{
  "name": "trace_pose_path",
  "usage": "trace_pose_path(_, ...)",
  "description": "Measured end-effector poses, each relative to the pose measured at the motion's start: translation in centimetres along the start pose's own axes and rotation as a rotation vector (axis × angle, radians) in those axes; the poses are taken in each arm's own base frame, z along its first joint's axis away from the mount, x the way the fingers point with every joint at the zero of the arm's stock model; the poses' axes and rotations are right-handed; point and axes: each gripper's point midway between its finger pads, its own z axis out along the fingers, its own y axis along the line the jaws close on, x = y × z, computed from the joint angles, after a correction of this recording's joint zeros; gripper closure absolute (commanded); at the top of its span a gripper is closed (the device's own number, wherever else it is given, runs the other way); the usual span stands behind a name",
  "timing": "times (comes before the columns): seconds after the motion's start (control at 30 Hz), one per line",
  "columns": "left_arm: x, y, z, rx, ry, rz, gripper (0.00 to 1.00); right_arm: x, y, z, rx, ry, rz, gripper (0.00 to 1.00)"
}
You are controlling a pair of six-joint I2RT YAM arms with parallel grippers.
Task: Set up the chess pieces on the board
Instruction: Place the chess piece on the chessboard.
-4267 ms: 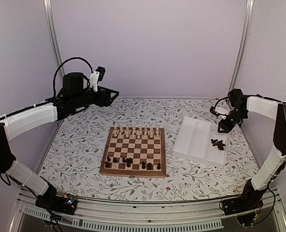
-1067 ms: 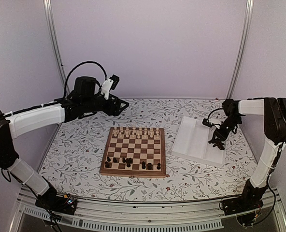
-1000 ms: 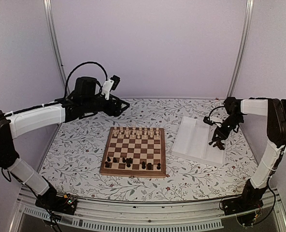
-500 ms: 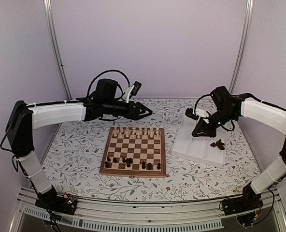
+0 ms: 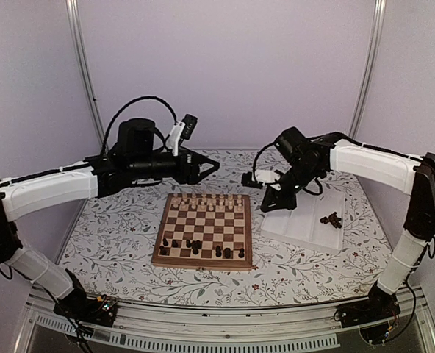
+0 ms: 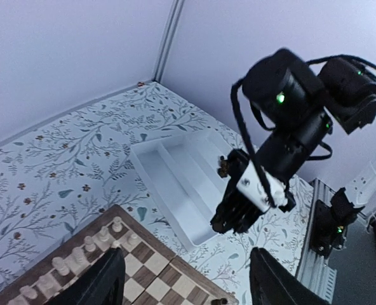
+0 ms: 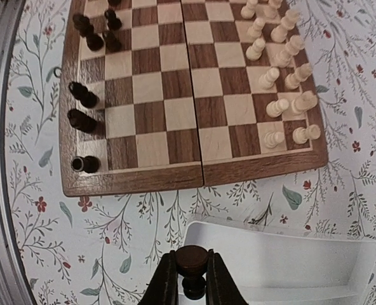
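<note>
My right gripper (image 7: 192, 279) is shut on a dark chess piece (image 7: 192, 259), round top showing between the fingers. In the top view this gripper (image 5: 267, 207) hangs over the white tray's left end, just right of the board (image 5: 203, 261). Several dark chess pieces (image 5: 192, 245) stand unevenly along the board's near rows, seen from the right wrist at its left side (image 7: 86, 95). A few more dark pieces (image 5: 330, 218) lie in the tray. My left gripper (image 5: 206, 168) hovers open and empty behind the board's far edge; its fingers (image 6: 105, 283) frame the right arm.
Pale chessmen (image 5: 206, 200) fill the board's two far rows. The white ridged tray (image 5: 298, 228) lies right of the board on the floral cloth. Both arms reach towards the middle, above the board's far side, and walls close in the back and sides.
The right gripper rose from the dark pile at the tray's right end and carried a piece left to the tray's left end. The left gripper moved right, behind the board.
</note>
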Motion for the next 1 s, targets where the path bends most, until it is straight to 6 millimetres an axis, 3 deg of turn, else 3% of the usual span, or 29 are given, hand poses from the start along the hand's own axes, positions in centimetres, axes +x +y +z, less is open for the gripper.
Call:
trace_pose_path(0.07,-1.6,0.9,-2.3,-0.087,-0.031,0.046,0.30,1.5,0.6,2.1,-0.006,0.115,-0.029,0.93)
trace_pose_path(0.17,-3.6,2.8,-5.7,-0.213,-0.075,0.108,0.29,2.8,0.9,3.6,0.012,0.262,-0.092,0.93)
trace_pose_path(0.33,-3.5,6.9,-9.2,-0.390,-0.084,0.159,0.28,0.0,-0.7,3.5,0.110,0.342,-0.211,0.93)
trace_pose_path(0.47,-1.1,9.6,-10.2,-0.470,-0.032,0.161,0.28,-1.9,-1.4,4.5,0.180,0.404,-0.307,0.92)
trace_pose_path(0.6,0.5,10.8,-10.5,-0.495,0.008,0.159,0.28,-1.3,-1.2,7.2,0.195,0.517,-0.396,0.92)
trace_pose_path(0.77,0.4,10.6,-10.9,-0.489,0.000,0.171,0.28,-0.6,-1.3,9.5,0.210,0.619,-0.478,0.92)
trace_pose_path(1.0,0.3,10.1,-10.9,-0.460,-0.003,0.176,0.28,-1.2,-1.7,10.0,0.247,0.656,-0.553,0.90)
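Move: The board's middle lies about 19 cm left of my right hand, 1 cm ahead and 14 cm down; this hand already holds a dark piece above the tray's left end. From this hand, the rightmost dark piece on the board is about 9 cm back and 7 cm left, the nearest light pawn 10 cm ahead and 8 cm left, and the tray's middle 7 cm ahead and 14 cm right. My left hand has the board's middle almost straight below, about 26 cm down. I keep the dark piece pinched and bring my right hand in over the board's right side: first down about 5 cm, a slight lift as I swing left and a little forward, then down again, about 7 cm lower overall. Its wrist turns some 50 degrees, from fingers slanting left to down and forward. My empty, open left hand clears away about 14 cm left, turning some 20 degrees counter-clockwise. ##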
